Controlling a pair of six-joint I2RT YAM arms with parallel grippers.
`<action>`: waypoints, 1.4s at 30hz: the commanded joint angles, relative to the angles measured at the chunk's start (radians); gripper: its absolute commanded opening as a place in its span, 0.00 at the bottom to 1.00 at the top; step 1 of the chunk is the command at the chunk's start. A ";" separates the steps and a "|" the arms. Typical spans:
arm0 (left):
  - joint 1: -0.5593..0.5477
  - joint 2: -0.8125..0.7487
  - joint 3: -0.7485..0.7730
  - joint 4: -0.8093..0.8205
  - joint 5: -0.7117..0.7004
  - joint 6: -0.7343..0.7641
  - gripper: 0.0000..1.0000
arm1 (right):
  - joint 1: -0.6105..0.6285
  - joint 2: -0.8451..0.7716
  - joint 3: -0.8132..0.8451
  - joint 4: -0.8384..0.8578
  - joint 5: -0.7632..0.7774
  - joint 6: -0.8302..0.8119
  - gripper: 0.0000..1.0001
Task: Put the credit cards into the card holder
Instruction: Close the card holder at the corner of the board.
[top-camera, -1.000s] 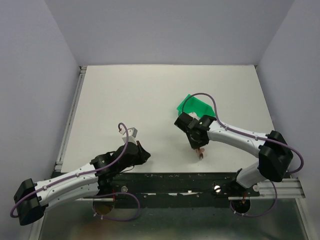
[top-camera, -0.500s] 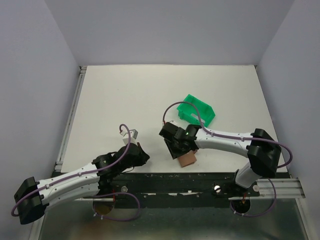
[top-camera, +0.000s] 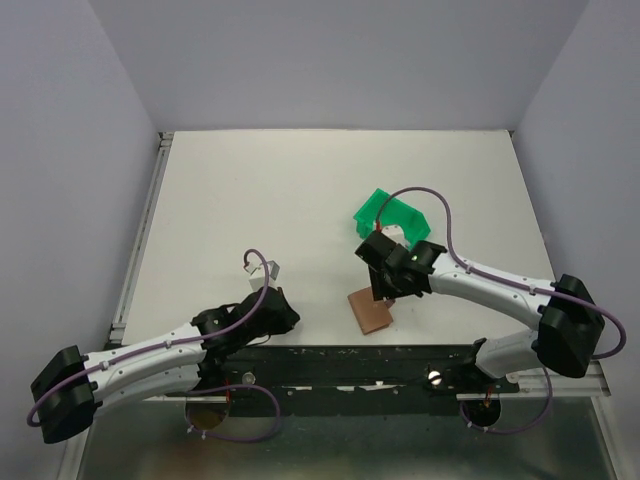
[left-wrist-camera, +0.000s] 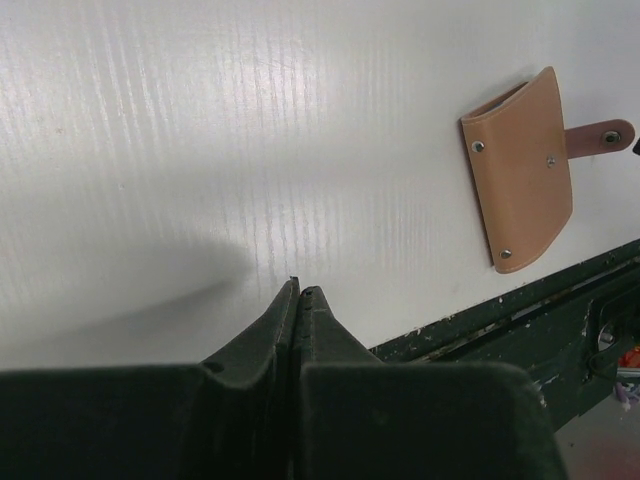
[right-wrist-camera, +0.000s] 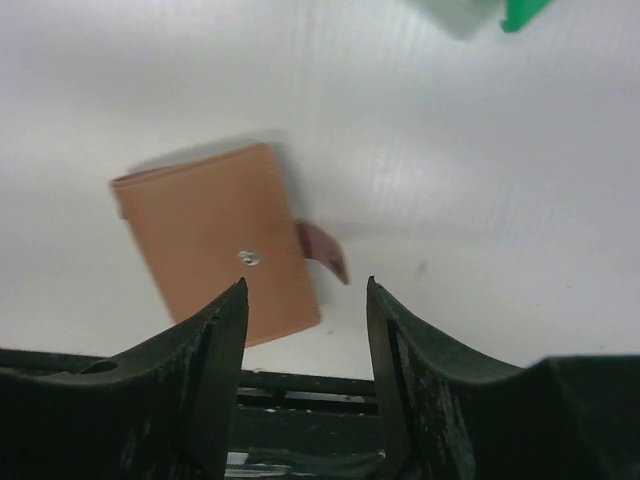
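Note:
The tan leather card holder (top-camera: 371, 311) lies flat on the white table near its front edge, snap tab to the right. It also shows in the left wrist view (left-wrist-camera: 520, 170) and the right wrist view (right-wrist-camera: 215, 240). My right gripper (top-camera: 384, 290) hangs just above and behind it, jaws open and empty (right-wrist-camera: 305, 285), apart from the leather. My left gripper (top-camera: 285, 312) rests low to the holder's left, shut with nothing between its fingers (left-wrist-camera: 298, 290). A blurred pale grey shape (right-wrist-camera: 458, 12) beside the green bin may be a credit card; I cannot tell.
A green plastic bin (top-camera: 392, 214) stands behind the right wrist, mid-table. The table's dark front rail (left-wrist-camera: 560, 300) runs right below the card holder. Grey walls enclose the back and both sides.
The right gripper carried the card holder left, let it go onto the table and opened, then drew back toward the bin. The left arm sank slightly, still shut.

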 joint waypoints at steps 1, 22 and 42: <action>0.004 0.009 0.022 0.025 0.022 0.010 0.08 | -0.059 -0.031 -0.065 -0.075 0.071 0.065 0.60; 0.004 -0.062 -0.012 -0.012 0.014 -0.019 0.08 | -0.189 -0.040 -0.211 0.206 -0.195 -0.053 0.44; 0.002 -0.062 0.008 -0.026 -0.003 -0.017 0.08 | -0.195 0.009 -0.222 0.272 -0.320 -0.076 0.14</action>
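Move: Nearly under the open right hand, some 5 cm below and about 1 cm to its right, is the free strap at the card holder's right edge. The folded card holder's middle lies roughly 3 cm to this hand's left, 2 cm nearer the base and 6 cm lower; the green box stands about 18 cm ahead and 3 cm to the right. From the left hand, the strap is around 18 cm to the right and 4 cm ahead, some 4 cm down. Swinging right about 4.5 cm and down past the card holder's strap, the right hand then comes back left roughly 3 cm while still sinking, about 5 cm lower in all. Its left side rolls up some 10 degrees on the way back, and the half-open fingers draw nearly shut, their tips pinching the strap beside the card holder's edge. ##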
